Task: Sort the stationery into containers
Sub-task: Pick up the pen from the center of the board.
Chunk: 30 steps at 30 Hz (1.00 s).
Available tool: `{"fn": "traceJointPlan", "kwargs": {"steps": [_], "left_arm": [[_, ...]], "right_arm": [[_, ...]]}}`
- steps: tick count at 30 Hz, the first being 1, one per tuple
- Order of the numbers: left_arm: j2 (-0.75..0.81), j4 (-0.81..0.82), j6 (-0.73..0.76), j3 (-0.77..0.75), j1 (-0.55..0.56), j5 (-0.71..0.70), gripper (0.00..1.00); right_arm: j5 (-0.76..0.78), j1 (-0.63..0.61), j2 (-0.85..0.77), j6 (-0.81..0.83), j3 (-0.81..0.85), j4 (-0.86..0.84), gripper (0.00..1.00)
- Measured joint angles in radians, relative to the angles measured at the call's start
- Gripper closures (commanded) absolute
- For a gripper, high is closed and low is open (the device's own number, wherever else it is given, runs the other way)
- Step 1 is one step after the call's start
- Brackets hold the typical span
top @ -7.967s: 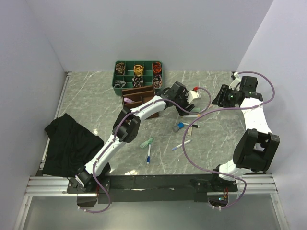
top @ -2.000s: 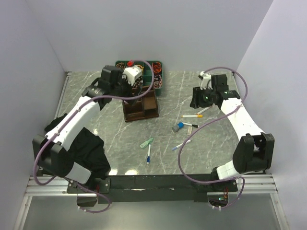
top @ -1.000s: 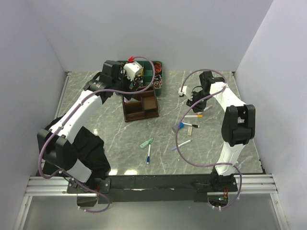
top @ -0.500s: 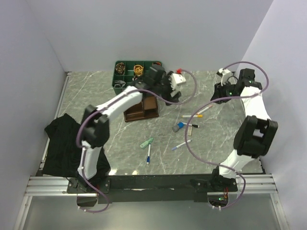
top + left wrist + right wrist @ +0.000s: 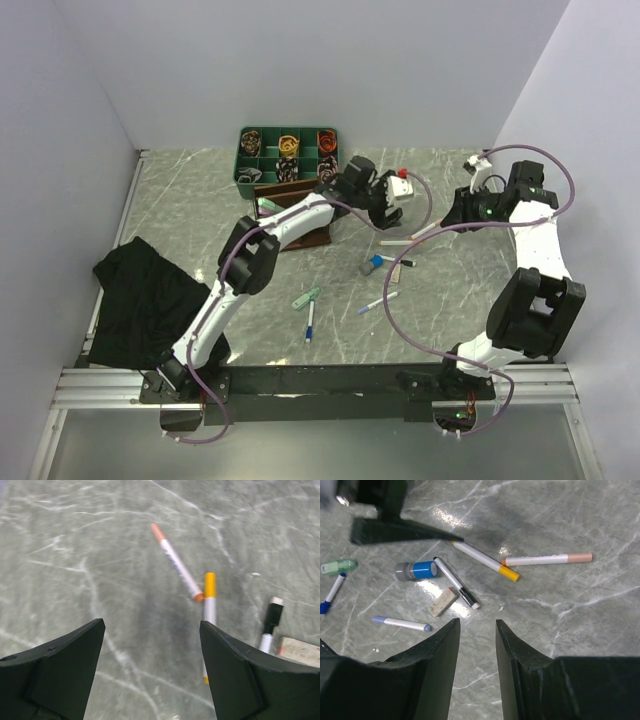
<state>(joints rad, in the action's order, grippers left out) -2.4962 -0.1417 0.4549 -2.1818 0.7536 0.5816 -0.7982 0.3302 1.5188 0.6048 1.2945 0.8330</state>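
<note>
Loose stationery lies right of centre: a yellow-capped pen (image 5: 401, 242) (image 5: 209, 611) (image 5: 481, 558), a pink-tipped pen (image 5: 426, 230) (image 5: 175, 562) (image 5: 547, 559), a black-capped pen (image 5: 455, 582), a grey-blue cylinder (image 5: 372, 265) (image 5: 417, 571), a mint clip (image 5: 306, 297) and two blue pens (image 5: 378, 302) (image 5: 310, 325). The brown organiser (image 5: 312, 238) is partly hidden under my left arm. My left gripper (image 5: 388, 218) (image 5: 152, 624) hangs open just above the table beside the yellow pen, holding nothing. My right gripper (image 5: 452, 212) (image 5: 477, 621) hovers open and empty right of the pens.
A green compartment tray (image 5: 288, 155) with coiled items stands behind the organiser. A beige eraser (image 5: 442, 601) lies by the black-capped pen. A black cloth (image 5: 150, 300) covers the left side. Walls close in the left, back and right.
My left gripper swung from over the organiser rightward and down to the pens, its jaws narrowing a little. My right gripper drew back from the pens toward the right wall.
</note>
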Motion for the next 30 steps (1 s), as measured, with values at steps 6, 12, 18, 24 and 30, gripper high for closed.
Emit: {"fn": "traceJointPlan", "kwargs": {"steps": [6,12,18,24,30], "left_arm": [[-0.034,-0.057,0.043,-0.028,0.043,0.003,0.18],[-0.056,-0.143,0.085,-0.051,0.079,-0.041,0.25],[-0.075,-0.273,0.107,-0.097,0.090,-0.079,0.31],[-0.104,-0.351,0.101,-0.134,0.087,-0.094,0.34],[-0.150,-0.407,0.074,-0.196,0.079,-0.089,0.46]], "right_arm": [[-0.015,0.004,-0.016,-0.015,-0.014,0.006,0.58],[-0.016,0.013,-0.022,-0.013,-0.035,0.016,0.58],[-0.017,0.027,-0.024,-0.013,-0.040,0.021,0.58],[-0.023,0.039,-0.025,-0.013,-0.050,0.020,0.59],[-0.034,0.041,-0.025,-0.024,-0.058,0.021,0.61]]}}
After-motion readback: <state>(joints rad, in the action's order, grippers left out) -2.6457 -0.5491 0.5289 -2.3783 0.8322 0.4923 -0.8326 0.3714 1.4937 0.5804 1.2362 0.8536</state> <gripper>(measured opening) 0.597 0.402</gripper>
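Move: The yellow-capped pen lies about 5 cm back towards the base from the left hand, 4 cm to its right and some 12 cm below. The orange pen is about 7 cm right of the yellow-capped pen and 4 cm farther out; the black-capped marker is 6 cm nearer the base than it, level sideways. The blue-capped bottle sits 11 cm back and 4 cm left of the left hand. From the right hand, the yellow-capped pen is roughly 5 cm ahead, 10 cm left and 18 cm down. The yellow-capped pen is lined up between the left hand's fingers as that hand sinks about 8 cm and draws back some 5 cm, swinging slightly right and then left again on the way. Its rightward-pointing fingers tip down by about 20 degrees and close partway, still open wider than the pen and with no grip on it yet. ##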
